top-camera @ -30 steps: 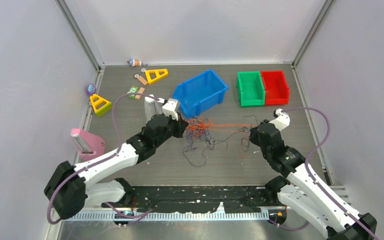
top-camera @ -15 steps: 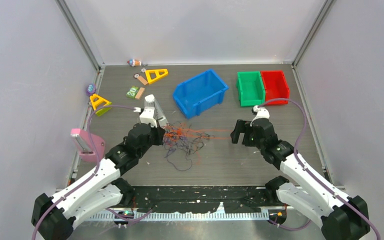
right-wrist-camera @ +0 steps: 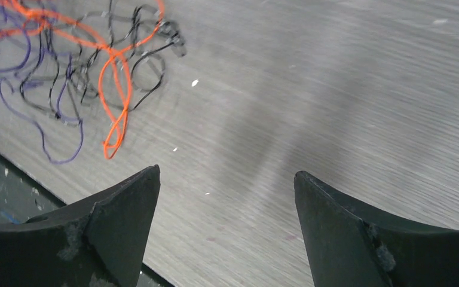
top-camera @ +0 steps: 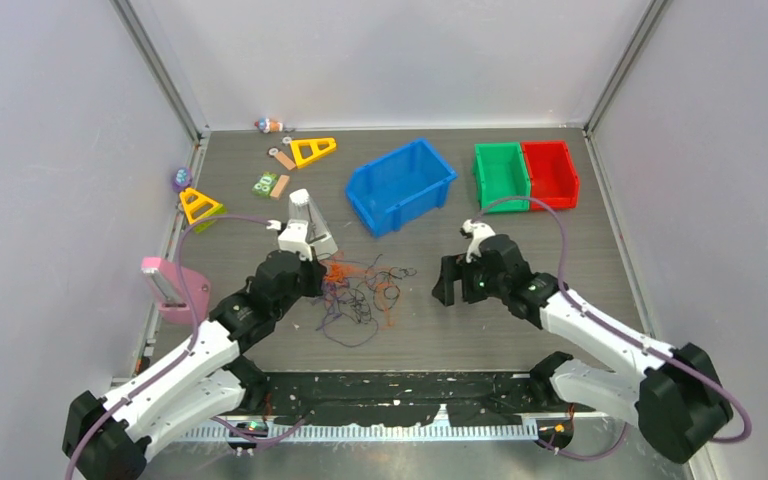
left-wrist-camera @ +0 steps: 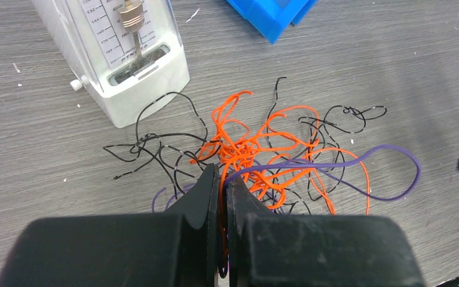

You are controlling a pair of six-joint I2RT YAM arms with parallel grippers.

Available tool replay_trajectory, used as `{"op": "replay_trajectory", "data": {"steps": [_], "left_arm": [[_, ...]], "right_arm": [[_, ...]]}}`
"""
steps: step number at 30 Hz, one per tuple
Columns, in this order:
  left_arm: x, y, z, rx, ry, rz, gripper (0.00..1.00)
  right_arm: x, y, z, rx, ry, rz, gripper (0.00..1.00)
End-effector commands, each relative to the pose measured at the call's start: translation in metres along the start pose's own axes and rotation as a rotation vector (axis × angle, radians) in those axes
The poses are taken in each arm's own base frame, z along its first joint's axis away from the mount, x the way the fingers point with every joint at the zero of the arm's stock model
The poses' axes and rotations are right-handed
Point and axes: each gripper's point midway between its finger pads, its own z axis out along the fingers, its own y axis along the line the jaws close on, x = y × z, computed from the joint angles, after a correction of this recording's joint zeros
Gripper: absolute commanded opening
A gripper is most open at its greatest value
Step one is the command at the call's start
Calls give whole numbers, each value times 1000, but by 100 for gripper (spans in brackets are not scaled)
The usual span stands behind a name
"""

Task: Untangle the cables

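The cables (top-camera: 365,292) lie as a loose tangle of orange, black and purple strands on the grey table between the two arms. In the left wrist view the cables (left-wrist-camera: 263,149) spread out just ahead of my left gripper (left-wrist-camera: 222,176), which is shut on orange and purple strands at its tips. In the top view my left gripper (top-camera: 318,272) sits at the tangle's left edge. My right gripper (top-camera: 447,288) is open and empty, just right of the tangle. In the right wrist view its open tips (right-wrist-camera: 227,179) frame bare table, with cables (right-wrist-camera: 77,66) at upper left.
A white metronome (top-camera: 306,226) stands just behind my left gripper and shows in the left wrist view (left-wrist-camera: 119,54). A blue bin (top-camera: 400,184), a green bin (top-camera: 501,176) and a red bin (top-camera: 550,172) stand at the back. Yellow triangles (top-camera: 200,205) and a pink object (top-camera: 172,287) lie left.
My left gripper has dragged the tangle left and nearer, and the stretched orange strand has gone slack. My right gripper has let go, opened and moved left toward the tangle.
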Motion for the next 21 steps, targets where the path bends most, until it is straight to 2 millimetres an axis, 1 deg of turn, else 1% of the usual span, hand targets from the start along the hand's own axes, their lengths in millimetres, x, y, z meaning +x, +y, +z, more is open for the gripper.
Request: {"op": "replay_trajectory", "data": {"steps": [1,4,7,8,9,10,12,13,14,15,16,17,18,19,20,21], "left_arm": [[-5,3,-3,-8,-29,-13,0],[-1,5,-4,-11,-25,-19,0],[2,6,-6,-11,-24,-26,0],[3,6,-6,-11,-25,-30,0],[4,6,-7,-7,-25,-33,0],[5,6,-7,-4,-22,-36,0],[8,5,-6,1,-18,-45,0],[10,5,-5,2,-18,-51,0],[12,6,-4,1,-17,-54,0],[13,6,-4,1,-17,-59,0],[13,6,-3,0,-19,-64,0],[13,6,-3,0,-20,-68,0],[12,6,-4,0,-20,-68,0],[11,6,-4,-4,-21,-70,0],[10,8,-5,-12,-22,-69,0],[9,8,-6,-17,-22,-67,0]], "right_arm": [[-18,51,14,-126,-21,-124,87],[-27,66,27,-140,-36,-146,88],[-36,74,44,-117,-45,-148,89],[-43,74,48,-98,-68,-139,89],[-44,74,55,-83,-64,-133,91],[-52,74,60,-63,-91,-110,91],[-59,73,76,-37,-114,-73,92],[-65,77,79,-36,-129,-60,92],[-66,74,87,-16,-136,-35,92],[-70,77,91,-13,-146,-27,92],[-67,74,100,9,-142,-12,91],[-71,77,104,9,-148,-7,91],[-65,75,113,22,-129,-3,89],[-67,79,116,17,-127,-5,88],[-60,78,122,23,-100,-8,84],[-59,79,124,25,-90,-10,81]]}}
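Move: From the right hand, the black knot at the pile's right end lies about 9 cm to the left and 6 cm ahead, some 7 cm below. An orange loop at that end is about 12 cm left, level fore and aft, and the main cable pile is centred some 20 cm left and 2 cm ahead. The blue box is about 25 cm ahead and 9 cm left. For the left hand, the knot is roughly 17 cm right, 4 cm ahead and 12 cm down. Leftward first, then forward as well, the open right hand travels about 11 cm left and 7 cm out to come close over the black knot, sinking some 3 cm, mostly late. Its wrist swings about 10 degrees counter-clockwise and back; the fingers stay wide. The left hand keeps its pinch on the orange and purple strands, easing about 2 cm down and slightly back. ##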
